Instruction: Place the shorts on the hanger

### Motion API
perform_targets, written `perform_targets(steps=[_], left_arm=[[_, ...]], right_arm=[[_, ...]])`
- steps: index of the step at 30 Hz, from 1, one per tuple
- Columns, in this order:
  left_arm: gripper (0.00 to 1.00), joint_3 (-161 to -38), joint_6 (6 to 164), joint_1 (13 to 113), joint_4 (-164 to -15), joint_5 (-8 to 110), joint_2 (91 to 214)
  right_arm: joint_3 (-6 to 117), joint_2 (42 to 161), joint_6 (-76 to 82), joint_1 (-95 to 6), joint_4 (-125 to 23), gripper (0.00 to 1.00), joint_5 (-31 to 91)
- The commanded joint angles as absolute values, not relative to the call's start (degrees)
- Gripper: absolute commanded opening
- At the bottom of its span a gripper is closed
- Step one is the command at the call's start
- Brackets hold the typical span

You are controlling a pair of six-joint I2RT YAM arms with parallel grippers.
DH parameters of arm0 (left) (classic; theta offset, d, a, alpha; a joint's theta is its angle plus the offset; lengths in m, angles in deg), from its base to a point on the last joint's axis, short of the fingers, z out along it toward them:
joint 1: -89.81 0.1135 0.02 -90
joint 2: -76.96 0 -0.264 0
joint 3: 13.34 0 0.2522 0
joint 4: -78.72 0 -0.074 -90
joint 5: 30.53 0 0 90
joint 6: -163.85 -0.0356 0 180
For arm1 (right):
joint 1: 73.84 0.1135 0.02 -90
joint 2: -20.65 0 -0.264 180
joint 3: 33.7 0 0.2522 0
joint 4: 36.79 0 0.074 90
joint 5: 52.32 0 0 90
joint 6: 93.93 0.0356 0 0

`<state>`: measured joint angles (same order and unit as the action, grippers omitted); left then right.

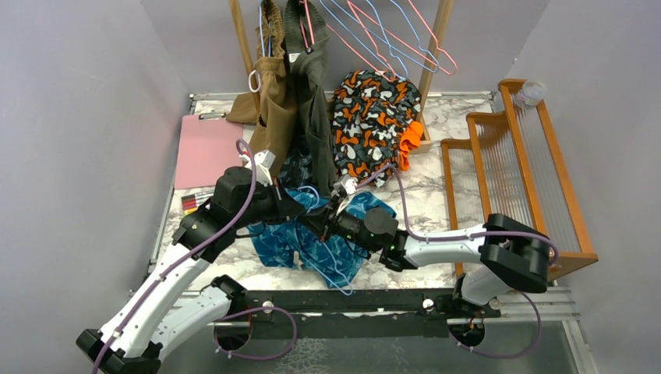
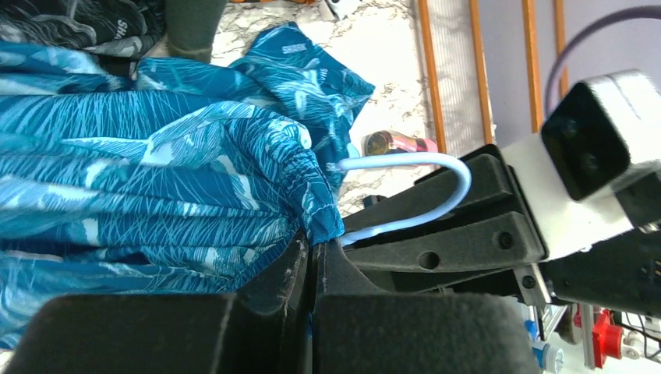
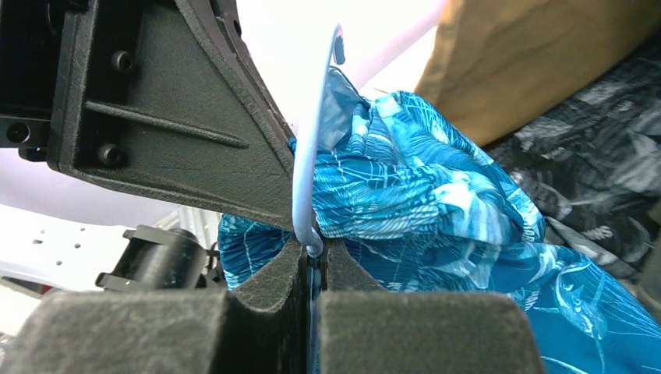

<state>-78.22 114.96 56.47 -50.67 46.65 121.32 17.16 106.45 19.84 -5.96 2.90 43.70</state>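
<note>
The teal-blue shorts (image 1: 281,241) lie bunched on the marble table between my two arms, and they fill much of the left wrist view (image 2: 156,156). My left gripper (image 1: 310,209) (image 2: 313,245) is shut on a hem corner of the shorts. The light-blue wire hanger (image 1: 331,261) (image 2: 413,160) (image 3: 305,164) runs partly under the fabric. My right gripper (image 1: 327,218) (image 3: 313,251) is shut on its wire, tip to tip with the left one. The shorts (image 3: 436,202) drape against the wire just beyond the right jaws.
Tan (image 1: 273,101) and olive (image 1: 312,86) garments hang from a wooden rail at the back, beside an orange, black and white garment (image 1: 374,117). Spare pink and blue hangers (image 1: 390,39) hang above. A pink clipboard (image 1: 204,148) lies left, a wooden rack (image 1: 514,171) right.
</note>
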Motion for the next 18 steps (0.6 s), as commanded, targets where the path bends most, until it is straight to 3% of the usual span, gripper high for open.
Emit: perform_targets(steps=[1,8,14,18], left_arm=[[0.0,-79.6,115.2,56.1,-53.2,39.4,119.6],[0.0,-82.4,114.9,56.1,-52.2,37.8,118.2],[0.17,-84.3,114.8,56.0,-51.4,36.4,117.0],[0.38,-85.9,115.0,56.1,-51.3,35.6,115.8]], right_arm=[[19.0,108.6,23.4,-5.6,15.0,0.01,37.7],[17.0,106.0,25.6,-5.6,23.4,0.01,40.2],[16.7,103.6,25.5,-5.6,27.2,0.01,41.4],[16.5,102.1,24.6,-5.6,27.8,0.01,42.5]])
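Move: The blue shorts' waistband, still pinched in the left fingers, is about 2 cm ahead, 2 cm left and a touch above the right hand. The hanger's neck, in the right fingers, lies some 2 cm back, 2 cm right and 2 cm below the left hand. From the left hand the green trousers' hem is roughly 14 cm ahead, 4 cm right, and the pink-capped bottle 28 cm right, 2 cm ahead, both nearly 20 cm below. The shorts' waistband and the hanger go up together, about 7 cm, both hands easing back some 2 cm and staying close side by side. The right hand keeps its grip on the hanger's neck and tips its fingers upward by roughly 15 degrees. The left tilts up about 10 degrees and, late in the rise, starts to open its fingers around the cloth, to roughly a quarter of their range. ##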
